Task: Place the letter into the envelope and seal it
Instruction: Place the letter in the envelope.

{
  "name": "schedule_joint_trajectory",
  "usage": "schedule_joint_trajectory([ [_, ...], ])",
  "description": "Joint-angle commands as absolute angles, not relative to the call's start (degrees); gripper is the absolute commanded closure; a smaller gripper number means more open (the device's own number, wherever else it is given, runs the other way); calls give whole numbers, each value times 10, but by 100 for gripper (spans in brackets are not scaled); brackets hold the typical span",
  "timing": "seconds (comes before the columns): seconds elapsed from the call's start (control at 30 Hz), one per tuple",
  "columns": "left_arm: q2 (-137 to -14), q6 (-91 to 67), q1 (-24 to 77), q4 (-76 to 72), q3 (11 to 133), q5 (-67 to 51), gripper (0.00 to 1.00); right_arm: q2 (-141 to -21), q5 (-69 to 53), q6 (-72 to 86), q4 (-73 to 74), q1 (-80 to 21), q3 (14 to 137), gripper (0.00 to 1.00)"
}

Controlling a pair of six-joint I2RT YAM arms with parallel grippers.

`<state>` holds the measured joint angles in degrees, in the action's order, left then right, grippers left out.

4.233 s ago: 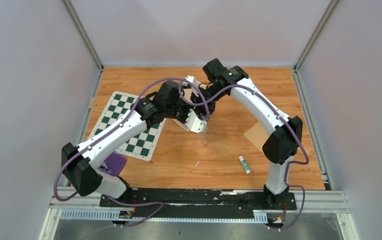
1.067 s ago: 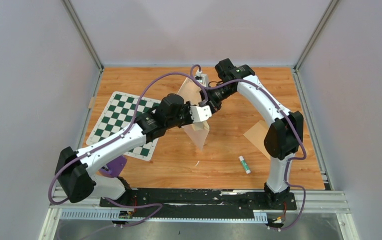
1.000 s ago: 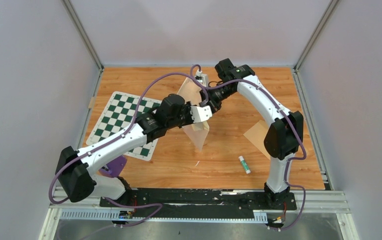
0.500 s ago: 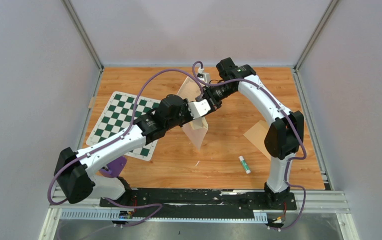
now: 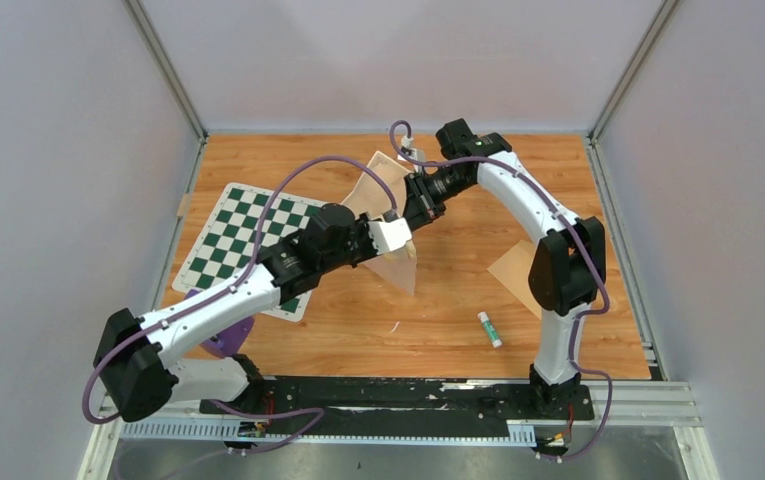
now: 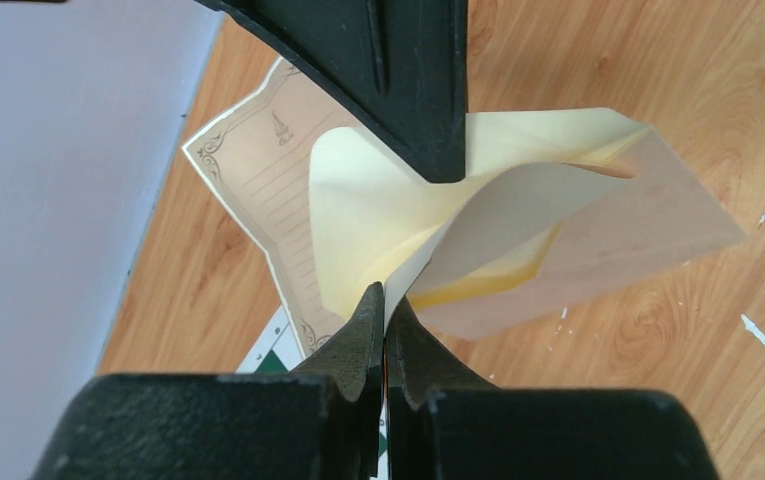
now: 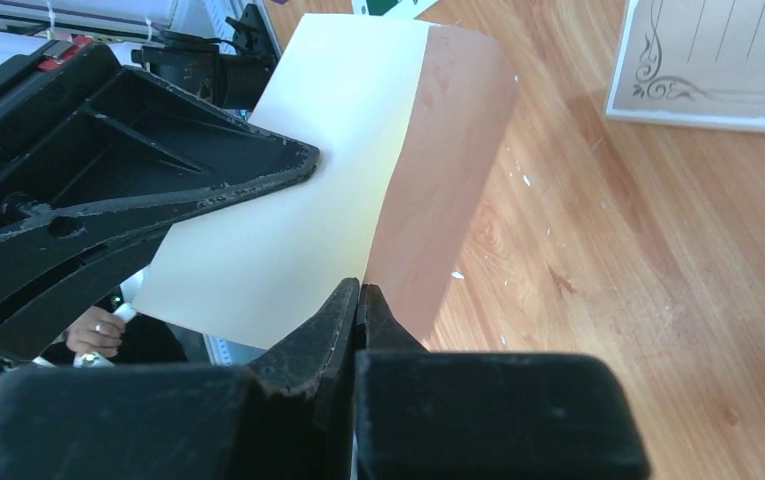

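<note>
The cream and tan envelope [image 5: 404, 268] hangs above the table between both grippers, its mouth spread so the yellow inside [image 6: 378, 210] shows. My left gripper [image 6: 386, 300] is shut on one wall of that mouth [image 5: 402, 243]. My right gripper [image 7: 360, 290] is shut on the opposite wall [image 5: 415, 203]; its fingers [image 6: 418, 90] reach in from the top of the left wrist view. The letter [image 6: 248, 190], cream with a dark ornate border, lies flat on the wood behind the envelope [image 5: 371, 182] and at the upper right of the right wrist view [image 7: 718, 60].
A green and white chessboard mat [image 5: 243, 250] lies on the left. A plain tan rectangle [image 5: 511, 270] sits on the right, partly behind the right arm. A glue stick [image 5: 489, 328] lies near the front right. A purple object [image 5: 226, 335] is near the left base.
The left arm has turned its gripper while still holding the envelope, barely shifting it. The right gripper has barely moved.
</note>
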<state>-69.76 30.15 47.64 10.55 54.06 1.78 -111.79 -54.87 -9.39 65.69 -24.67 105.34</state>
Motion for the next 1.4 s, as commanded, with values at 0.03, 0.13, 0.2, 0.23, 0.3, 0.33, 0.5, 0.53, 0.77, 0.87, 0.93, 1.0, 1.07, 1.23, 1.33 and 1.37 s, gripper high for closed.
schedule_joint_trajectory([
  [0.03, -723, 299, 476, 78, 546, 43, 100, -1123, -589, -59, 631, -231, 1026, 100],
  [0.13, -731, 285, 476, 80, 551, 68, 100, -1126, -595, -52, 625, -227, 1016, 100],
  [0.2, -731, 279, 476, 80, 552, 74, 100, -1130, -600, -46, 622, -224, 1015, 100],
  [0.23, -732, 278, 476, 83, 554, 76, 100, -1132, -602, -44, 621, -224, 1014, 100],
  [0.3, -735, 280, 476, 89, 556, 72, 100, -1137, -606, -42, 620, -223, 1017, 100],
  [0.33, -736, 284, 476, 89, 557, 72, 100, -1139, -607, -42, 620, -222, 1019, 100],
  [0.5, -743, 304, 476, 93, 558, 44, 100, -1145, -613, -36, 618, -217, 1026, 100],
  [0.53, -746, 308, 476, 94, 559, 38, 100, -1146, -614, -36, 618, -217, 1028, 100],
  [0.77, -755, 348, 476, 98, 563, -12, 100, -1143, -618, -40, 615, -216, 1030, 100],
  [0.87, -757, 353, 475, 94, 564, -20, 100, -1139, -620, -42, 616, -216, 1026, 100],
  [0.93, -759, 352, 476, 95, 565, -27, 100, -1137, -624, -44, 616, -216, 1023, 100],
  [1.0, -761, 361, 475, 105, 567, -62, 100, -1135, -623, -47, 616, -217, 1022, 100],
  [1.07, -764, 384, 470, 113, 570, -102, 100, -1133, -624, -56, 616, -218, 1021, 100],
  [1.23, -790, 467, 451, 157, 598, -214, 100, -1132, -628, -71, 617, -217, 1025, 100],
  [1.33, -805, 504, 445, 189, 616, -253, 100, -1129, -633, -83, 620, -218, 1027, 100],
  [1.37, -810, 511, 445, 193, 623, -259, 100, -1127, -635, -91, 622, -219, 1026, 100],
])
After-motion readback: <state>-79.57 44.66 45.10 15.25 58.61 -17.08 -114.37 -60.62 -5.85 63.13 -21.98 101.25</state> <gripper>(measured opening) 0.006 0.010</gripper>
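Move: The left gripper holds the cream letter. The pink envelope's middle lies about 5 cm back, 3 cm right and 4 cm below that hand. From the right gripper, which pinches the envelope's edge, it is roughly 4 cm back, 2 cm left and 5 cm down. On the table, the tan sheet's middle is some 10 cm ahead of the left gripper and about 1 cm to its right, the checkered board's some 23 cm to its left and 1 cm ahead, both about 18 cm down. Keep both grippers shut on the papers. Lower the left about 2 cm with a slight push forward, then sweep it right, down and slightly back towards the right fingertips, turning it some 20 degrees clockwise, to work the letter into the envelope's mouth. Sink the right about 2 cm early on, rolling it near 10 degrees so its forward side dips, then hold it there. ##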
